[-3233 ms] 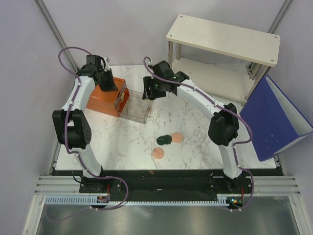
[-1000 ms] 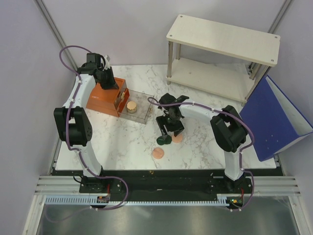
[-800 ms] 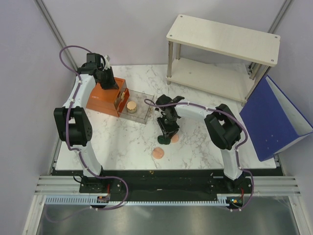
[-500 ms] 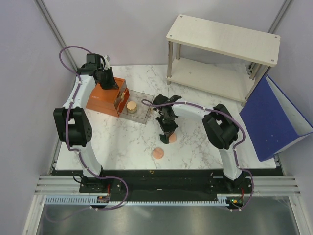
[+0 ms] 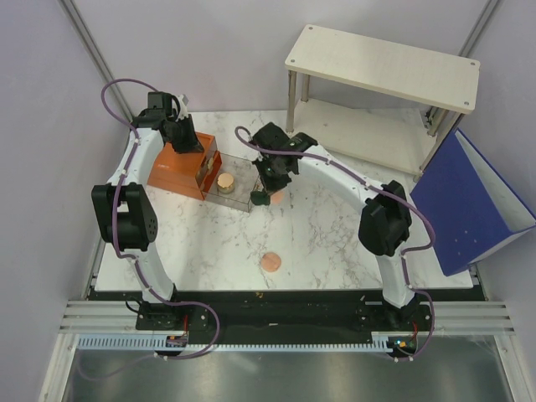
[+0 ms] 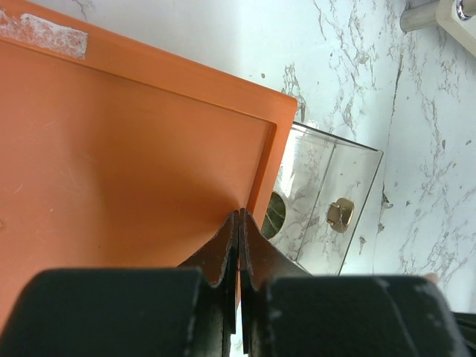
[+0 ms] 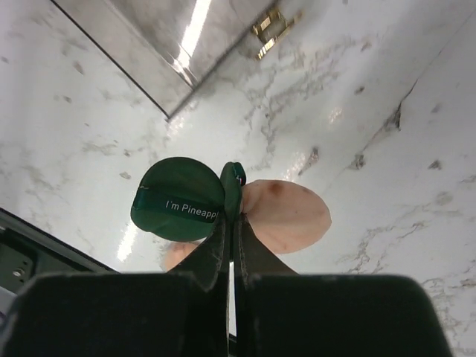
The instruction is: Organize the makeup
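My right gripper (image 5: 265, 189) (image 7: 231, 217) is shut on the dark green compact (image 7: 182, 199) and one peach-pink disc (image 7: 288, 216) pinched together, held in the air just right of the clear drawer (image 5: 240, 199). The held disc shows below the gripper in the top view (image 5: 261, 198). The gold-lidded round jar (image 5: 224, 182) sits inside the drawer. The second peach-pink disc (image 5: 270, 262) lies on the table toward the front, and shows under my fingers in the right wrist view (image 7: 177, 254). My left gripper (image 5: 189, 147) (image 6: 239, 217) is shut, tips against the top of the orange-brown drawer box (image 5: 172, 173) (image 6: 126, 156). The cream bottle and clear tube are out of view.
The drawer stands pulled out of the box, its gold knob (image 6: 341, 214) facing right. A two-level white shelf (image 5: 381, 63) stands at the back right. A blue bin (image 5: 469, 205) leans at the right table edge.
My right gripper closed on the green compact and a peach disc at mid-table, lifted them and carried them back-left to the clear drawer. The left arm has not moved.
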Controlling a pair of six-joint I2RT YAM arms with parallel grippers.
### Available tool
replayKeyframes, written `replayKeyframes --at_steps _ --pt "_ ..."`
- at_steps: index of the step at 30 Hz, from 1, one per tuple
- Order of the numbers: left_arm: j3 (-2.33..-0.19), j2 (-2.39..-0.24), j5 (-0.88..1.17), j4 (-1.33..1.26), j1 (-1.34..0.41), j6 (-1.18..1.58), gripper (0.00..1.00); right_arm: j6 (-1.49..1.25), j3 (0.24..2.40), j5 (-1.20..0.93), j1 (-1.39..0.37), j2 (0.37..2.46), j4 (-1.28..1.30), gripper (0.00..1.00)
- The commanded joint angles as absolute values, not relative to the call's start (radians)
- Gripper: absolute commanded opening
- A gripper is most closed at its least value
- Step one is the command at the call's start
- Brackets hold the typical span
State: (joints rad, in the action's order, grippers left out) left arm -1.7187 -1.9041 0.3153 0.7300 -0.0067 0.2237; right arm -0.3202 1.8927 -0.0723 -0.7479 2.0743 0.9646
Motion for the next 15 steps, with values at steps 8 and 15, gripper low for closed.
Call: replayKeyframes --at_steps 8,15 --pt "-1.657 -1.942 0.405 0.871 -0.044 0.222 0.03 -0.348 2.356 -0.115 -0.746 2.304 0.908 0.00" --pt "-1.660 -1.933 0.405 0.873 -0.043 0.222 0.03 -0.428 2.398 -0.181 -0.744 2.419 0.796 0.00"
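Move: The right hand holds the green and pink puffs, with the middle of the open clear drawer about 8 cm ahead, 11 cm to its left and 8 cm below. The gold handle is nearer, roughly 5 cm ahead and 4 cm left. The gold-lidded jar inside lies about 9 cm ahead and 13 cm left, both about 8 cm below. From the left hand, the drawer's middle is about 10 cm right, 7 cm back and 8 cm lower. Keeping the green and pink puffs pinched in its shut fingers, the right hand carries them left and forward over the drawer's front, about 12 cm across in all. It arcs up some 8 cm on the way, then sinks about 5 cm towards the drawer, its fingertips swinging about 15 degrees out to the left and forward. ##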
